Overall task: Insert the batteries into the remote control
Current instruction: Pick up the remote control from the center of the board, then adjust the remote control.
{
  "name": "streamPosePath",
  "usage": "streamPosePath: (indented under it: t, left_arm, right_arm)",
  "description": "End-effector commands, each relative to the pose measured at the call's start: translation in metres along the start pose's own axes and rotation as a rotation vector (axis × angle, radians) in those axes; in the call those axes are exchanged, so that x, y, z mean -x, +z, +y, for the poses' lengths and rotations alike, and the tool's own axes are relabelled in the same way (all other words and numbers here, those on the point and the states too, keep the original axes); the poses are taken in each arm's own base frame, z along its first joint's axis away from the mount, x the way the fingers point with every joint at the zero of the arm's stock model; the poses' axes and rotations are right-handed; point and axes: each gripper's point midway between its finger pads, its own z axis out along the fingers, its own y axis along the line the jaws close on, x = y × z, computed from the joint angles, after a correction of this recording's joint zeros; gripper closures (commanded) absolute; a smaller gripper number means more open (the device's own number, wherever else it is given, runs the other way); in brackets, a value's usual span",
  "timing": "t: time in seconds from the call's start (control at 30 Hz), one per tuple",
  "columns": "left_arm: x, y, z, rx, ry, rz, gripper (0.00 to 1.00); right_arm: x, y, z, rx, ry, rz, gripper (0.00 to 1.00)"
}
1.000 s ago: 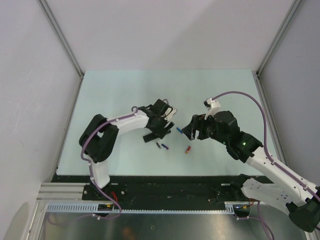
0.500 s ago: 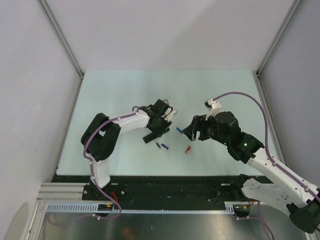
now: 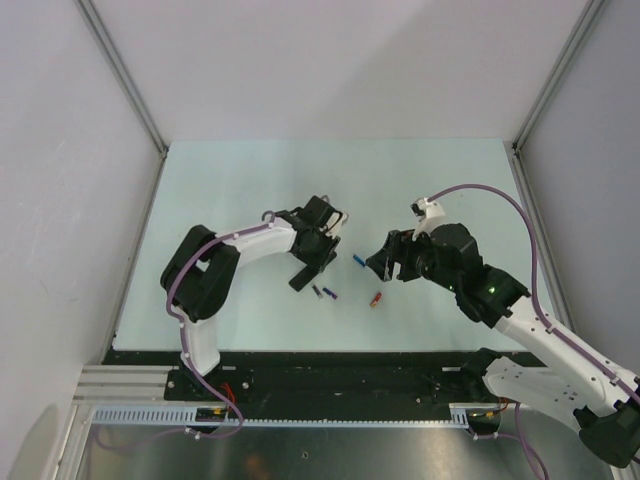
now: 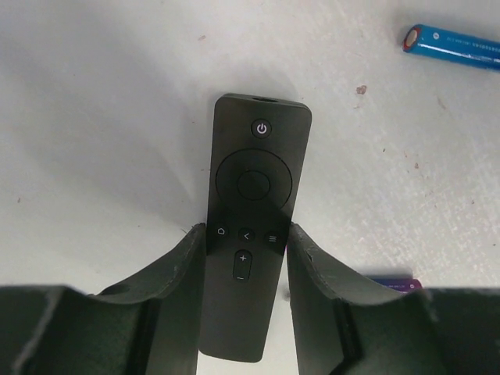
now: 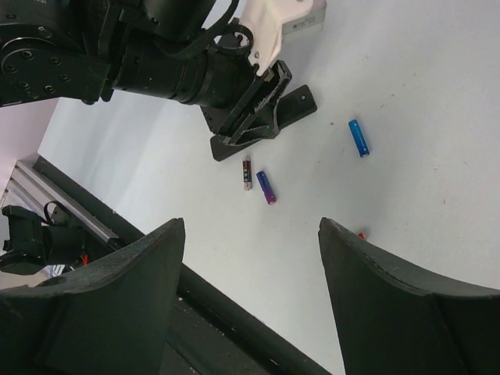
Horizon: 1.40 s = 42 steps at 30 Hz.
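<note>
The black remote control (image 4: 254, 195) lies button side up on the table, between the jaws of my left gripper (image 4: 246, 234), whose fingertips press against its two long sides near the lower buttons. In the top view this gripper (image 3: 312, 262) stands over the remote (image 3: 300, 277). Loose batteries lie nearby: a blue one (image 4: 453, 47), a purple one (image 3: 330, 293), a dark one (image 3: 317, 291) and a red-orange one (image 3: 376, 299). My right gripper (image 5: 251, 234) hovers open to the right, above the table, with nothing between its fingers.
The pale table top ends at a black rail (image 5: 195, 312) along the near edge. Grey walls stand on three sides. The right arm's purple cable (image 3: 500, 200) arches over the right half.
The left gripper's jaws have closed in from wide apart onto the remote's sides. The right arm has barely moved.
</note>
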Motion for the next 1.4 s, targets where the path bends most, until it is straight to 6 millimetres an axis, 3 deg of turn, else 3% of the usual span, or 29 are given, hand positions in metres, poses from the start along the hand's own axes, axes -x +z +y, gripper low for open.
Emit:
streamPosePath:
  t: [0.0,0.13,0.33,0.5,0.67,0.8,0.83,0.93,0.97,1.0,1.13,1.27,1.37]
  left_arm:
    - [0.029,-0.017,-0.005,-0.029,-0.144,-0.076,1.00]
    - [0.049,-0.038,-0.002,-0.009,-0.212,-0.160,1.00]
    - [0.105,-0.113,-0.001,-0.021,-0.259,-0.410,1.00]
    - [0.148,-0.192,-0.030,-0.239,-0.265,-0.659,1.00]
    - [0.165,-0.254,-0.067,-0.511,-0.251,-0.844,1.00]
    - [0.160,-0.294,-0.086,-0.680,-0.230,-0.962,1.00]
    - [0.155,-0.311,-0.089,-0.711,-0.222,-1.007,1.00]
    - [0.141,-0.324,-0.098,-0.831,-0.242,-1.060,1.00]
    - [0.139,-0.338,-0.102,-0.869,-0.220,-1.101,1.00]
    - [0.132,-0.333,-0.105,-0.903,-0.245,-1.075,1.00]
    - [0.113,-0.347,-0.114,-0.993,-0.246,-1.082,1.00]
    - [0.090,-0.359,-0.118,-1.052,-0.247,-1.110,1.00]
    - [0.073,-0.370,-0.124,-1.110,-0.218,-1.127,1.00]
  right_arm:
    - [0.006,-0.002,-0.002,-0.017,0.029,-0.034,0.26]
    - [0.003,0.001,-0.011,-0.059,0.038,-0.039,0.27]
    - [0.012,-0.004,-0.025,-0.139,0.049,-0.092,0.28]
    - [0.020,-0.015,-0.045,-0.241,0.037,-0.146,0.27]
    - [0.025,-0.028,-0.039,-0.201,0.006,-0.168,0.26]
    - [0.028,-0.038,-0.021,-0.095,0.006,-0.174,0.25]
    - [0.031,-0.041,-0.014,-0.057,0.009,-0.184,0.24]
    - [0.037,-0.052,0.017,0.108,0.008,-0.202,0.22]
    - [0.039,-0.059,0.029,0.177,0.003,-0.210,0.20]
    - [0.041,-0.063,0.036,0.214,0.007,-0.220,0.18]
    - [0.051,-0.075,0.058,0.341,0.016,-0.254,0.03]
    - [0.033,-0.069,0.079,0.488,0.045,-0.156,0.01]
    - [0.031,-0.071,0.092,0.584,0.082,-0.151,0.00]
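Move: Back, right and well above the left hand waits the open right gripper: some 10 cm back, 14 cm to the right and 20 cm up. The remote control is already between the left fingers, its middle at the pads. The purple battery lies about 8 cm back and 3 cm right of the left hand, the blue one 11 cm right and 1 cm ahead. From the right hand, the remote is roughly 10 cm ahead, 14 cm left and 20 cm below. Straight up at first, then also back and a little right, the left hand carries the still-pinched remote some 33 cm up towards the right gripper, rolling about 80 degrees until its fingers point right. The right hand swings right, then returns left while rising about 8 cm and drawing back 5 cm, rolling its left side up and opening wide. ##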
